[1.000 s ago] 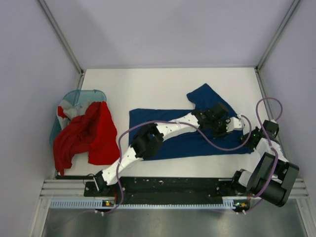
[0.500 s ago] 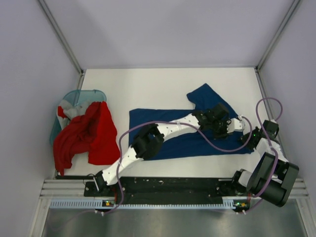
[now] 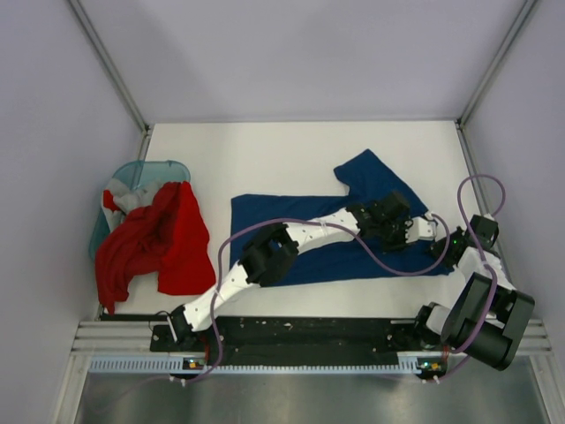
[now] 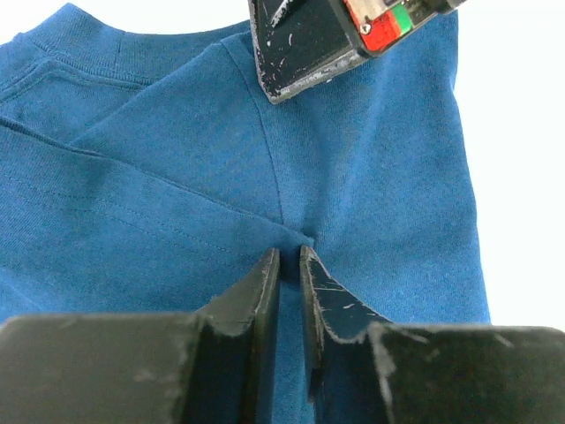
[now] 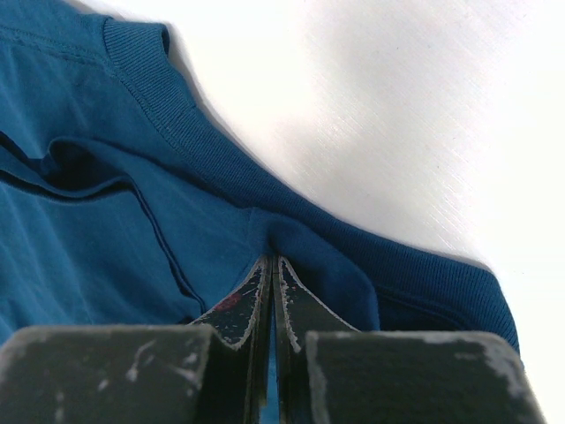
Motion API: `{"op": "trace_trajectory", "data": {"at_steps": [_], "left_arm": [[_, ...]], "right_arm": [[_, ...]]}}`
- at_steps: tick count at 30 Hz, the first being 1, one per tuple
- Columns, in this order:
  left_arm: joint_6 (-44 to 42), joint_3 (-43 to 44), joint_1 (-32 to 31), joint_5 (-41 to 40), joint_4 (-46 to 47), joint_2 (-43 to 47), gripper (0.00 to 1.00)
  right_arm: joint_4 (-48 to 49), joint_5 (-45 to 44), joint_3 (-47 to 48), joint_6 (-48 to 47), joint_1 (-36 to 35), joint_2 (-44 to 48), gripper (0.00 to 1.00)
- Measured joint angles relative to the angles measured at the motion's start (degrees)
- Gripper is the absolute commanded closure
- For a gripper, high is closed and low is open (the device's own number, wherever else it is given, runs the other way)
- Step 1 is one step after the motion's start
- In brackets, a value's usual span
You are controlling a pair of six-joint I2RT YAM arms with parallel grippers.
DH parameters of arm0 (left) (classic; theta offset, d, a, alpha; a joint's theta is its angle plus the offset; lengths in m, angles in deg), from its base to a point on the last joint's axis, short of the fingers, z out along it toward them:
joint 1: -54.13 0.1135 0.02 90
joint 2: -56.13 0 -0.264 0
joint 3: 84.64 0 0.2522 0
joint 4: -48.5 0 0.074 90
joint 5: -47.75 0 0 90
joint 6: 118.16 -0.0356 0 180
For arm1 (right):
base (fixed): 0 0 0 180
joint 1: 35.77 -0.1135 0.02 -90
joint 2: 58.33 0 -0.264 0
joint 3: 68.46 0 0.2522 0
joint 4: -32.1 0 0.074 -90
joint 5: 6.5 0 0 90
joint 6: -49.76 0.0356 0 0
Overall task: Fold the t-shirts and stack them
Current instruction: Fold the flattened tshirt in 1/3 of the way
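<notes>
The navy-blue t-shirt (image 3: 291, 225) lies spread flat mid-table, one sleeve (image 3: 366, 172) pointing to the back left. Both grippers meet at its right end. My left gripper (image 4: 289, 252) stands nearly closed, a raised pinch of blue cloth (image 4: 177, 159) between its fingers. My right gripper (image 5: 272, 258) is shut on a fold of the shirt just inside the ribbed collar (image 5: 177, 124). From above, the left gripper (image 3: 393, 231) (image 3: 411, 226) and right gripper almost touch. The red t-shirt (image 3: 150, 238) is draped at the left, the grey-white one (image 3: 121, 193) under it.
A translucent teal basket (image 3: 146, 170) stands at the far left under the red and grey-white shirts. Walls close in the table at the back and both sides. The right arm's cable (image 3: 481, 185) loops above the table's right edge. Bare white tabletop (image 5: 397, 115) lies past the collar.
The left arm has crept slightly right, its elbow shifting a little, and its jaws have narrowed on the cloth. The right arm and the shirts stay put.
</notes>
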Motion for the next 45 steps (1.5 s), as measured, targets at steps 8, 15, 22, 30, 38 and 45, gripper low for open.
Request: {"op": "trace_trajectory", "data": {"at_steps": [8, 15, 22, 30, 38, 45], "left_arm": [[0.46, 0.13, -0.22, -0.46, 0.2, 0.0, 1.0], [1.99, 2.32, -0.04, -1.66, -1.95, 0.0, 1.0], [7.37, 4.68, 1.4, -6.82, -2.36, 0.0, 1.0], [13.94, 4.44, 5.05, -16.17, -3.3, 0.02, 1.0], [19.63, 2.69, 8.96, -24.26, -4.55, 0.22, 1.0], [22.84, -0.13, 9.73, -28.92, -4.48, 1.92, 1.0]], "right_arm": [[0.0, 0.0, 0.0, 0.0, 0.0, 0.0, 1.0], [0.0, -0.09, 0.0, 0.02, 0.0, 0.0, 1.0], [0.0, -0.31, 0.0, 0.07, 0.0, -0.02, 1.0], [0.0, -0.61, 0.0, 0.15, 0.0, -0.02, 1.0], [0.0, -0.63, 0.0, 0.15, 0.0, -0.02, 1.0], [0.0, -0.63, 0.0, 0.15, 0.0, -0.07, 1.0]]}}
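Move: The loose cuff corner of the folded-in near sleeve lies right between the left fingertips. Its way leads to the armpit of the far sleeve, about 16 cm ahead and 15 cm to the left; the far sleeve itself lies some 23 cm ahead and 11 cm left, and the collar about 11 cm right and 2 cm ahead, all at table height. From the right hand, the cuff corner is roughly 9 cm left and 1 cm ahead. Forward and to its left goes the left hand, after its nearly shut fingers finish closing and pinch the cuff corner; it rises about 2 cm, drags the cloth some 15 cm forward and 10 cm left over the shirt, and sinks back while turning roughly 45 degrees counter-clockwise. The right hand stays put, still shut on the shirt beside the collar. ##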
